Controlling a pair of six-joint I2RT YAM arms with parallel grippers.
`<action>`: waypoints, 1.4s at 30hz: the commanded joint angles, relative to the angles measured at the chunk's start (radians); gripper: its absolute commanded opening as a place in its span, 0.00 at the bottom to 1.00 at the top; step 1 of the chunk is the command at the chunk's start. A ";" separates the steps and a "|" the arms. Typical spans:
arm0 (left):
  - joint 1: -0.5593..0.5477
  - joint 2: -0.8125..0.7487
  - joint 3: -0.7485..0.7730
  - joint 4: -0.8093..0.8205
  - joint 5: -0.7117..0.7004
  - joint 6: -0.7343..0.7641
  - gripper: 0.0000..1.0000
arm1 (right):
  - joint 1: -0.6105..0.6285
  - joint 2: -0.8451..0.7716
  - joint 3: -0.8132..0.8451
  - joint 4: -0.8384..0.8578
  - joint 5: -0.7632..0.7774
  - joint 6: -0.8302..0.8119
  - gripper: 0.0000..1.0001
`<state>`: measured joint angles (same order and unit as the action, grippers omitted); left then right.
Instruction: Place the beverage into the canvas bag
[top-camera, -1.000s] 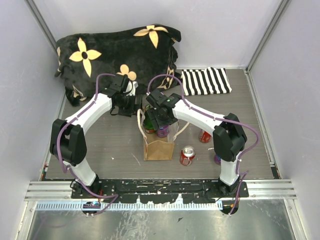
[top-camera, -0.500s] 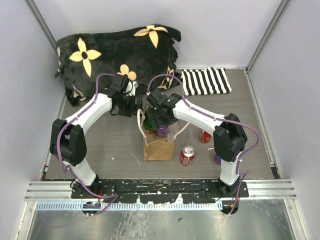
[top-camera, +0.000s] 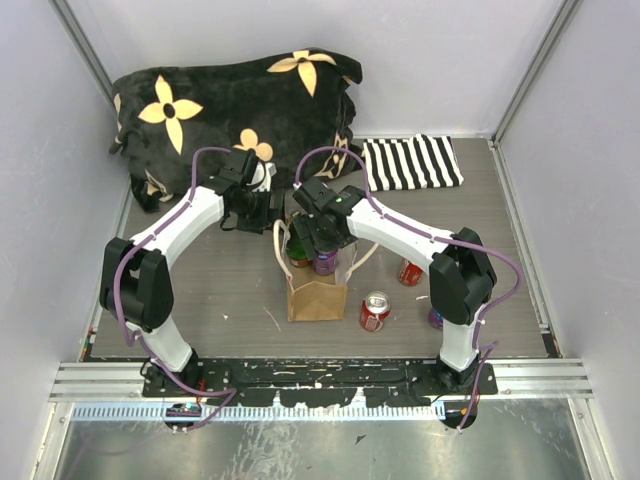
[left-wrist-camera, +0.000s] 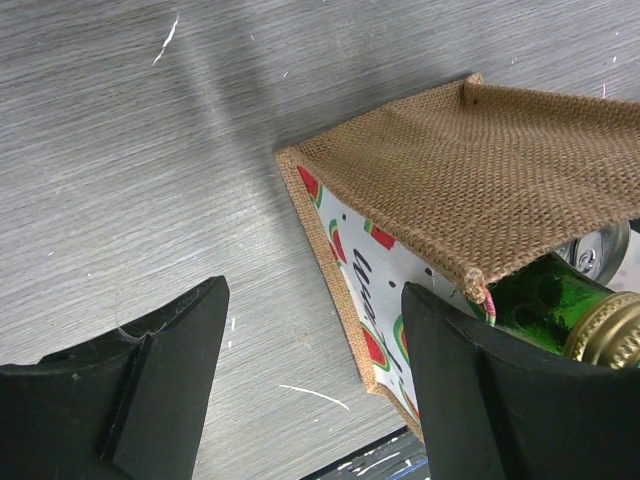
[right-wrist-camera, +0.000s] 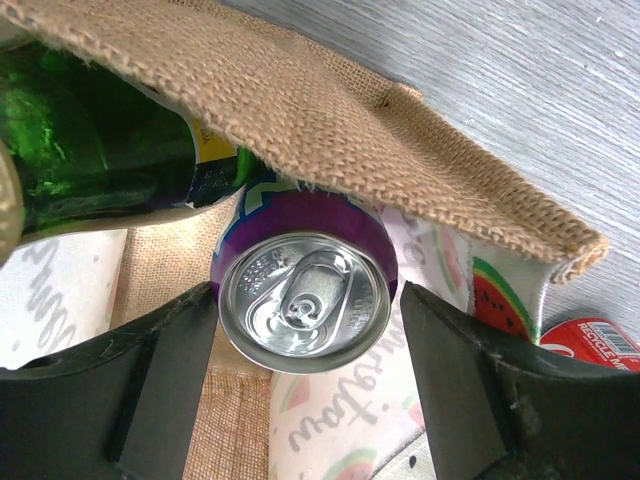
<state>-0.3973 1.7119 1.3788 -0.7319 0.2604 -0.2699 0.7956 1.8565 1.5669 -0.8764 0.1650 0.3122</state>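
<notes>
The canvas bag (top-camera: 318, 298) stands upright at the table's middle, its cream handles spread. Inside it sit a purple can (top-camera: 325, 262) and a green glass bottle (top-camera: 297, 250). My right gripper (top-camera: 318, 240) hovers over the bag's mouth. In the right wrist view the purple can (right-wrist-camera: 305, 300) sits top-up between the fingers of that gripper (right-wrist-camera: 308, 312), which is open with a gap on the right side. The bottle (right-wrist-camera: 90, 150) leans beside it under the burlap flap. My left gripper (left-wrist-camera: 316, 290) is open at the bag's (left-wrist-camera: 470, 170) left wall, holding nothing.
Two red cans (top-camera: 374, 310) (top-camera: 410, 272) stand right of the bag, and another can (top-camera: 435, 318) shows by the right arm's base. The black flowered cushion (top-camera: 240, 110) fills the back left. A striped cloth (top-camera: 410, 162) lies at the back right.
My right gripper's jaws have widened around the purple can inside the bag. The left arm and the bag have stayed put.
</notes>
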 joint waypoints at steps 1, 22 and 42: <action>-0.006 -0.021 0.001 0.002 0.031 -0.003 0.77 | 0.003 -0.076 0.069 -0.008 0.042 -0.009 0.79; -0.006 -0.028 -0.009 0.003 0.038 0.000 0.77 | -0.062 -0.096 0.439 -0.100 0.214 -0.024 0.78; -0.006 -0.081 -0.076 0.011 0.036 0.020 0.77 | -0.534 -0.306 -0.101 -0.224 -0.023 -0.039 0.81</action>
<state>-0.3973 1.6615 1.3190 -0.7300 0.2722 -0.2615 0.2787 1.6279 1.5265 -1.1053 0.2024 0.2855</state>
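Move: The right gripper is open around the purple can inside the bag, whose middle is about 3 cm below the hand. Its next target, the red can, stands about 21 cm to the right, 3 cm back and 3 cm down. The near red can is 11 cm nearer the base and 9 cm left of that one. The green bottle is about 6 cm left of the hand and 1 cm ahead. From the left hand, the target can is roughly 34 cm right and 8 cm back. Lift the open right gripper up and forward off the purple can, some 16 cm high, tipping the fingers outward. Then swing it right about 20 cm over the bag's right side, turning clockwise some 30 degrees. From there sink and draw back towards the red can, bringing the tilt back down and keeping the fingers open; stop above it and a little beyond. ##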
